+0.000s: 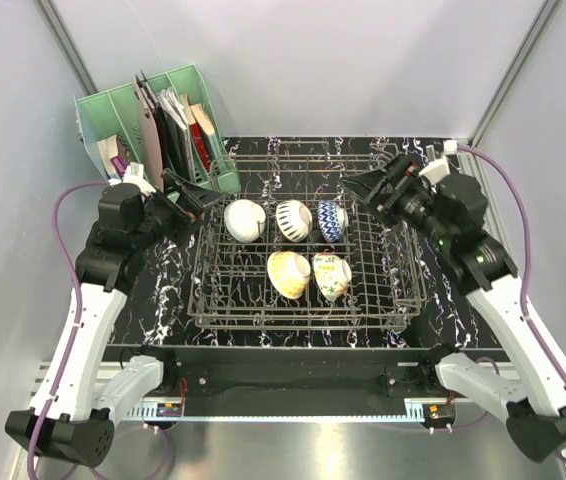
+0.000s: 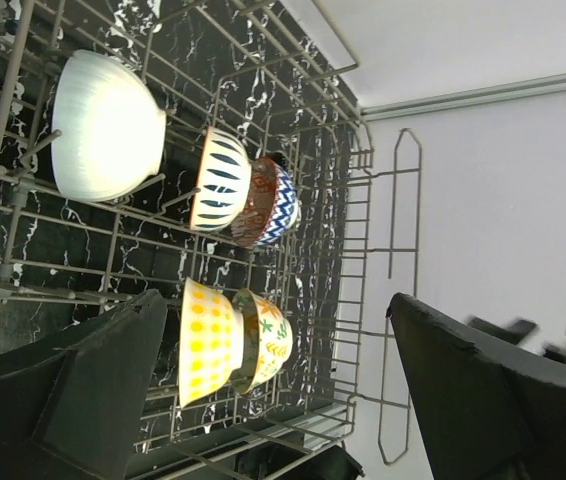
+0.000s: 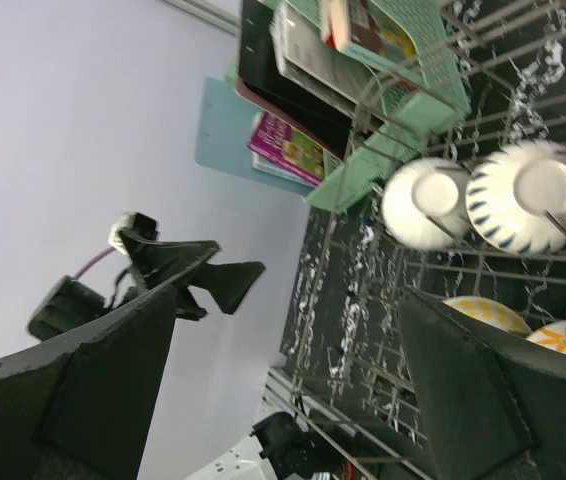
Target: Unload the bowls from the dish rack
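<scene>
The grey wire dish rack (image 1: 213, 300) sits mid-table and holds five bowls on edge. In the back row stand a cream-white bowl (image 1: 244, 220), a dark-striped white bowl (image 1: 294, 220) and a blue-and-white bowl (image 1: 331, 220). In the front row stand a tan-yellow bowl (image 1: 288, 273) and a floral cream bowl (image 1: 331, 276). My left gripper (image 1: 199, 192) is open and empty above the rack's back left corner. My right gripper (image 1: 361, 187) is open and empty above the rack's back right. The left wrist view shows the cream-white bowl (image 2: 103, 125), the striped bowl (image 2: 221, 180) and the yellow bowl (image 2: 208, 340).
A green plastic file holder (image 1: 158, 120) with books and papers stands at the back left, just behind the left gripper. Grey walls close in the table on three sides. The black marbled tabletop (image 1: 163, 290) shows around the rack.
</scene>
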{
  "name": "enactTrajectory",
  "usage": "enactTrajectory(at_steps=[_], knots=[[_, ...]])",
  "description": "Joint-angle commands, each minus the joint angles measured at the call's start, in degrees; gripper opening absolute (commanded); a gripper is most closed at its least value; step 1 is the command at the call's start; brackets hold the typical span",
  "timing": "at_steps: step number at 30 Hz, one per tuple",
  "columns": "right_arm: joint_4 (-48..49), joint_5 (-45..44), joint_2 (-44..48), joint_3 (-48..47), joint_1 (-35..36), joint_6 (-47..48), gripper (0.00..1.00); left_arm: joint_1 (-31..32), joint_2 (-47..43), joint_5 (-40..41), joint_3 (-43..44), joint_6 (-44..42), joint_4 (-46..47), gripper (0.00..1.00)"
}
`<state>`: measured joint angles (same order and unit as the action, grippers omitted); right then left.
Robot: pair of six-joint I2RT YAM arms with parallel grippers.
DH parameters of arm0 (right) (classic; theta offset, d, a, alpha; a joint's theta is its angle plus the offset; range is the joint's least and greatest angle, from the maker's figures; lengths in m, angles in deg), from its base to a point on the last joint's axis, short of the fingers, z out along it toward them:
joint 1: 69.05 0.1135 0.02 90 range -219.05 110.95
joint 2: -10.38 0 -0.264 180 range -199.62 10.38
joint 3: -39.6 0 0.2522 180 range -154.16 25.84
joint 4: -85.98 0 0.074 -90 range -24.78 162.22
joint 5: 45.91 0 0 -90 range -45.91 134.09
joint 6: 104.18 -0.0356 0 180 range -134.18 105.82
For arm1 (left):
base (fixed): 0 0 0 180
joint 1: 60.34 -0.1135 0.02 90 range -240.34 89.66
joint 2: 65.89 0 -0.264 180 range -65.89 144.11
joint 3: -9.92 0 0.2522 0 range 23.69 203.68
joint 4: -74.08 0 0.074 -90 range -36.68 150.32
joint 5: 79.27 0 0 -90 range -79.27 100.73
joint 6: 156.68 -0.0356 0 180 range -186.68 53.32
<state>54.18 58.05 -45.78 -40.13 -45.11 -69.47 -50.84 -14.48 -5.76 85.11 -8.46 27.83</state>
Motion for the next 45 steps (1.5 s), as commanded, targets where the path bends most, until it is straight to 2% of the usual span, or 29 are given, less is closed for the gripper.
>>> enactTrajectory(at_steps=[1, 7, 10, 23, 25, 26, 27, 28, 29, 30, 31, 32, 33, 37, 42, 45], knots=[[7.41, -3.50, 1.15, 2.51, 0.05, -1.66, 1.00, 0.26, -0.27, -1.61, 3.26, -1.70, 3.04, 0.99], [7.58, 5.01, -9.20, -3.71, 0.14, 0.35, 1.00, -0.62, -1.76, -8.20, -0.34, -0.74, 12.78, 0.99], [9.07, 10.21, -12.73, -6.35, 0.14, 0.88, 1.00, -0.71, -2.11, -7.33, 0.10, -1.00, 12.28, 0.99], [8.64, 12.84, -16.52, -9.17, 0.22, 1.14, 1.00, -0.88, -3.26, -4.52, 0.88, -2.14, 11.22, 0.99], [8.29, 13.46, -18.19, -10.13, 0.14, 1.06, 1.00, -1.32, -1.77, -2.94, 2.45, -4.33, 6.86, 0.99], [6.46, 13.21, -18.80, -10.49, 0.14, 0.88, 1.00, -1.76, -0.11, 0.81, 8.21, -5.82, 2.13, 0.99], [4.79, 12.68, -20.03, -11.01, 0.14, 0.80, 1.00, -1.94, 4.17, 2.33, 12.27, -10.01, -7.40, 0.99], [3.38, 12.24, -20.65, -12.84, 0.14, 1.32, 1.00, -1.85, 6.39, 3.12, 15.53, -12.14, -11.59, 0.99], [-1.94, 11.02, -21.18, -14.86, 0.05, 4.45, 1.00, -1.85, 8.33, 4.26, 20.87, -13.99, -15.55, 0.99], [-6.35, 9.09, -22.66, -17.58, 0.05, 6.31, 1.00, -1.85, 11.57, 5.58, 22.66, -16.36, -22.55, 0.99], [-11.09, 6.81, -23.72, -23.09, 0.05, 7.90, 1.00, -1.76, 12.47, 7.07, 23.73, -17.25, -25.49, 0.99], [-20.19, 1.83, -24.78, -25.84, 0.05, 10.79, 1.00, -1.85, 13.09, 9.96, 24.35, -18.39, -27.26, 0.99], [-23.67, -0.22, -26.53, -28.05, -0.12, 12.29, 1.00, -1.85, 13.35, 11.99, 24.27, -20.05, -29.19, 0.99], [-35.46, -9.80, -29.35, -36.83, -0.65, 17.75, 1.00, -1.85, 13.88, 18.14, 24.96, -19.90, -30.53, 0.99], [-45.49, -16.76, -31.81, -46.15, -1.88, 23.56, 1.00, -1.85, 17.57, 16.75, 27.86, -19.80, -26.92, 0.99], [-47.43, -14.75, -31.38, -50.28, -7.06, 23.65, 1.00, -1.76, 19.25, 12.81, 31.82, -20.16, -25.70, 0.99]])
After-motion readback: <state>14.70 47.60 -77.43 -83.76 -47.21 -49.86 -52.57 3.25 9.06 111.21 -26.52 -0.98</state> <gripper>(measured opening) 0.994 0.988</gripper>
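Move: The white bowl lies about 9 cm ahead of the left hand, 5 cm to its right and 22 cm below; at that depth the striped bowl is 9 ahead, 16 right, the yellow bowl 4 back, 15 right. The blue bowl lies some 10 cm ahead of the right hand, 4 left and 28 below; equally low are the striped bowl, 10 ahead and 13 left, and the floral bowl, 3 back and 4 left. The right hand reaches about 8 cm forward, the left shifts 6 cm left, both rolling open towards the bowls. ##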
